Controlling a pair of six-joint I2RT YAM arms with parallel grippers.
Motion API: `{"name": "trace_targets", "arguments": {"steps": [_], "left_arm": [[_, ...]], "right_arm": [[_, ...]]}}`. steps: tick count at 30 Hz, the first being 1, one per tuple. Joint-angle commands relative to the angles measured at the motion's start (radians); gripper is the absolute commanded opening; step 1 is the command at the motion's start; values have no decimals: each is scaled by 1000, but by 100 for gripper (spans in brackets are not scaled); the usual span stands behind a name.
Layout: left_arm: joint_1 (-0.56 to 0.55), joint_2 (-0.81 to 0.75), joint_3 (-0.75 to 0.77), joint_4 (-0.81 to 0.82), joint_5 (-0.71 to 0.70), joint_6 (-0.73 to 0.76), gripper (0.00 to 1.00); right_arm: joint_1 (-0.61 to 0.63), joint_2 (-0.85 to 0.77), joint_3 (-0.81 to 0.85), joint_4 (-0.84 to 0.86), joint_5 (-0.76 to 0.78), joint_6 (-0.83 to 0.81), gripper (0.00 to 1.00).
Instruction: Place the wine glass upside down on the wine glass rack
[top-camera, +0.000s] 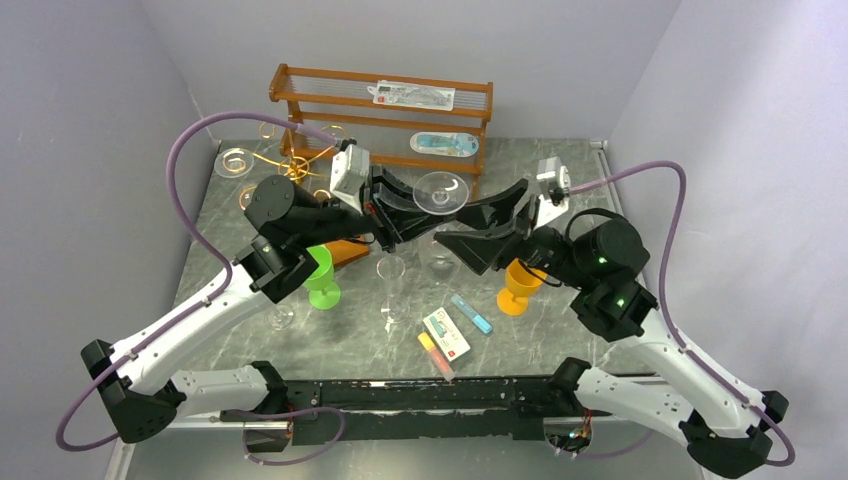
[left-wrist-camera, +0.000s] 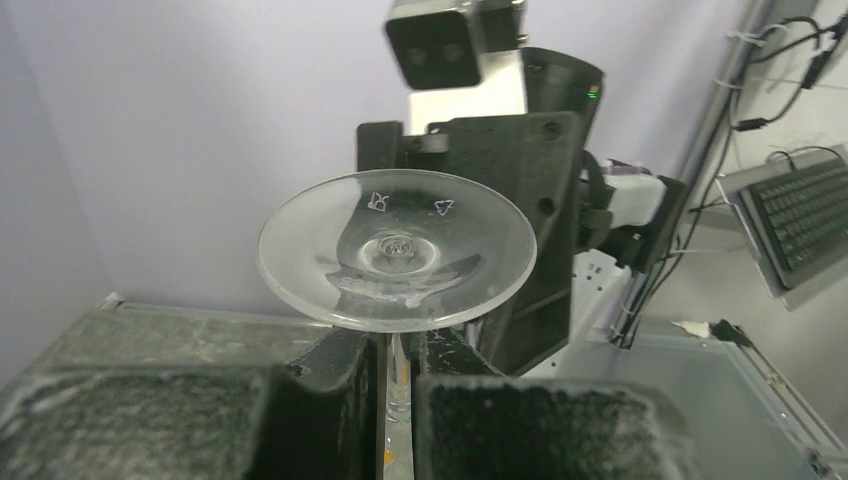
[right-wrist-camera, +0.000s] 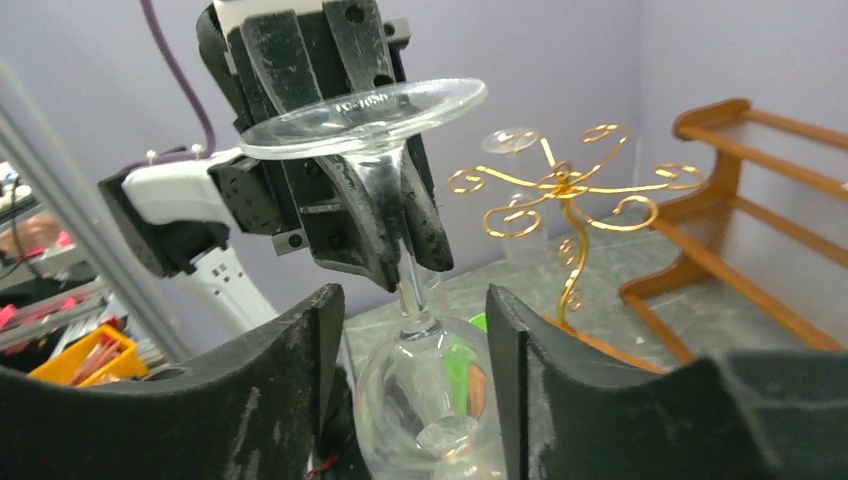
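Note:
The clear wine glass (top-camera: 441, 190) hangs upside down over the table's middle, its round foot (left-wrist-camera: 397, 250) on top and its bowl (right-wrist-camera: 435, 400) below. My left gripper (left-wrist-camera: 397, 400) is shut on the thin stem just under the foot. My right gripper (right-wrist-camera: 412, 305) stands open, one finger on each side of the bowl; a gap shows at its left finger, and the right one is very close to the glass. The gold wire wine glass rack (top-camera: 290, 165) stands at the back left, behind the left gripper (top-camera: 400, 215), and its curled arms (right-wrist-camera: 560, 185) show past the glass.
A two-tier wooden shelf (top-camera: 380, 110) holding packets stands at the back. A green cup (top-camera: 323, 275), a tall clear glass (top-camera: 392, 285) and an orange cup (top-camera: 518, 285) stand below the grippers. Small packets (top-camera: 447, 335) lie near the front. Another glass (top-camera: 235, 160) hangs at the rack's left.

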Motion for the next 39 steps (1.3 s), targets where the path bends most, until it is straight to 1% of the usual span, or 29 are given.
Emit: {"name": "trace_targets", "arguments": {"steps": [1, 4, 11, 14, 16, 19, 20, 23, 25, 28, 32, 36, 39], "left_arm": [[1, -21, -12, 144, 118, -46, 5], [1, -21, -17, 169, 134, -66, 5], [1, -15, -54, 281, 192, -139, 5], [1, -9, -57, 299, 216, -145, 5], [0, -6, -63, 309, 216, -150, 5], [0, -3, -68, 326, 220, -164, 5], [1, -4, -70, 328, 217, -170, 5], [0, -12, -84, 327, 207, -168, 5], [1, -24, -98, 323, 205, -153, 10], [0, -35, -110, 299, 168, -132, 12], [0, -28, -97, 242, 134, -112, 19], [1, -31, -104, 224, 124, -92, 34], [1, -50, -114, 194, 83, -62, 45]], "right_arm": [[3, 31, 17, -29, -113, 1, 53], [3, 35, 13, -25, -121, 3, 46], [3, 41, -18, 24, -105, 11, 42], [3, 47, -30, 45, -90, 12, 38], [3, 57, -36, 55, -89, 12, 32], [3, 64, -49, 74, -71, 5, 2], [3, 62, -57, 82, -60, 6, 0], [3, 46, -87, 117, -28, 11, 0], [3, 28, -108, 145, 10, 18, 0], [3, 2, -151, 198, 47, 32, 0], [3, -12, -179, 235, 53, 44, 0], [3, -21, -192, 248, 65, 49, 0], [3, -30, -198, 249, 90, 49, 0]]}}
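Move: The left fingers already hold the upside-down wine glass by its stem. The stem's free part stands about 2 cm left and 1 cm ahead of the half-open right hand. From the left hand, the right fingers are roughly 2 cm right, 1 cm back and 3 cm lower. The golden rack's top lies some 25 cm left, 18 cm ahead and 13 cm below the right hand; the orange goblet is 13 cm right, 6 cm ahead, far below. Leftward and down by about 2 cm, the right hand eases in around the stem while the left draws the glass back some 3 cm, turning about 10 degrees clockwise. The right fingers then shut and pinch the stem above the bowl. Both hands sink together about 2 cm, edging forward, as the left fingers open around the stem. ##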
